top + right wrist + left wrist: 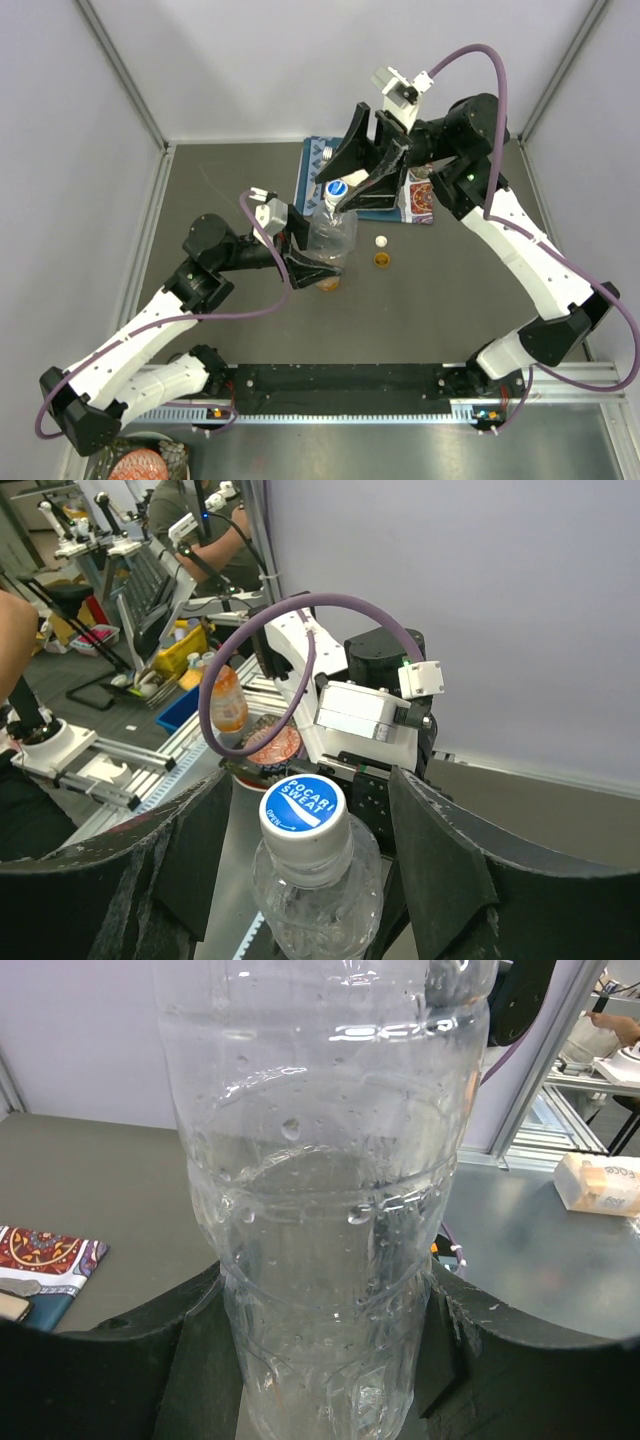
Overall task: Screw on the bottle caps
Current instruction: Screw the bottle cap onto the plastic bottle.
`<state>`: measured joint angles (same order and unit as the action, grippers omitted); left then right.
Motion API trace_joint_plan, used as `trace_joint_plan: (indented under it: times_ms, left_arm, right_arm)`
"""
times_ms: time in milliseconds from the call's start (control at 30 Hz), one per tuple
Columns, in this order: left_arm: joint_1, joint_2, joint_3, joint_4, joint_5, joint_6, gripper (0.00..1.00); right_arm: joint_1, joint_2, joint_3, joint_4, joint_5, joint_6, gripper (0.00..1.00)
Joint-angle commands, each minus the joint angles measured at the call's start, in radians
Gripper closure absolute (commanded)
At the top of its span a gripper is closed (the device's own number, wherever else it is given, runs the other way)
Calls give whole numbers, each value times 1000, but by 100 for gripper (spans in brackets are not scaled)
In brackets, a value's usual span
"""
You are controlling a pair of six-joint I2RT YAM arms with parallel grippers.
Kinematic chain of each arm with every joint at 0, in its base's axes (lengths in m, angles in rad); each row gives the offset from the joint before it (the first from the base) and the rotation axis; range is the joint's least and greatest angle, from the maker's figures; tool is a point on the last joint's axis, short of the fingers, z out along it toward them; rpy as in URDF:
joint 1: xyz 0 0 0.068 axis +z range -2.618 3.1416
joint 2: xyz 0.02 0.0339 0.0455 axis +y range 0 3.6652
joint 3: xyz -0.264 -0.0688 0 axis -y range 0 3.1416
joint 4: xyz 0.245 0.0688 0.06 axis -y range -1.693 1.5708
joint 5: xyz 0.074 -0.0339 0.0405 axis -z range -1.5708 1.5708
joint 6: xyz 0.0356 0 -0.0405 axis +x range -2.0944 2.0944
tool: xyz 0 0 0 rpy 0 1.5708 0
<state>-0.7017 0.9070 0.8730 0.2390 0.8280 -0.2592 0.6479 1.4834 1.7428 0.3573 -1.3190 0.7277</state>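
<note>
A clear ribbed bottle (pixel 333 235) is held upright above the middle of the table, and my left gripper (pixel 322 262) is shut on its lower body (pixel 320 1210), a finger pressed to each side. A blue-and-white cap (pixel 302 805) sits on its neck. My right gripper (pixel 310 820) straddles that cap from the side, open, with a gap at each finger. In the top view the cap (pixel 334 187) shows between the right fingers. A white cap (pixel 382 241) and an orange cap (pixel 382 260) lie on the table to the right. An orange bottle (pixel 328 283) shows partly under the left gripper.
A patterned mat (pixel 415 200) lies at the back of the table with a small silver thing (pixel 323 154) on its left part. A patterned bowl (pixel 140 465) sits off the table at the near left. A tissue box (pixel 600 1182) stands beyond the table.
</note>
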Motion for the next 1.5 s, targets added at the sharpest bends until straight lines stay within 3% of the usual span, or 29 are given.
trace_joint_plan:
  times_ms: [0, 433, 800, 933, 1467]
  left_arm:
    - [8, -20, -5, 28, -16, 14, 84]
    - [11, -30, -2, 25, -29, 17, 84]
    - [19, -34, -3, 20, -53, 28, 85]
    - [19, -36, -8, 16, -58, 37, 86]
    - [30, -54, -17, 19, -86, 51, 87]
  right_arm:
    - [15, -41, 34, -21, 21, -51, 37]
    - [15, -41, 18, -41, 29, -56, 46]
    - [15, -41, 20, -78, 46, -71, 67]
    - [13, -40, 6, -14, 55, -30, 72]
    - [13, -61, -63, 129, 179, 30, 78]
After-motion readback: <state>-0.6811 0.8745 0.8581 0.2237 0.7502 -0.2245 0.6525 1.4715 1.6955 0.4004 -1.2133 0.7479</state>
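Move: The capped mouth of the plastic bottle already sits between my open right fingertips, centred to within a centimetre and about 1 cm below the pads. From my left hand, which already grips the bottle, the cap is some 15 cm straight up. On the table roughly 45 cm below my right hand, the orange jar stands about 5 cm ahead and 2 cm left; the other plastic bottle is about 13 cm ahead and 1 cm right. I close my right fingers around the sides of the bottle cap to about half their opening, drifting barely 1.5 cm forward and left, and tilt that wrist slightly once they have closed. My left hand keeps its grip on the bottle and carries it about 1.5 cm forward and a little left, turning some 5 degrees counter-clockwise. ##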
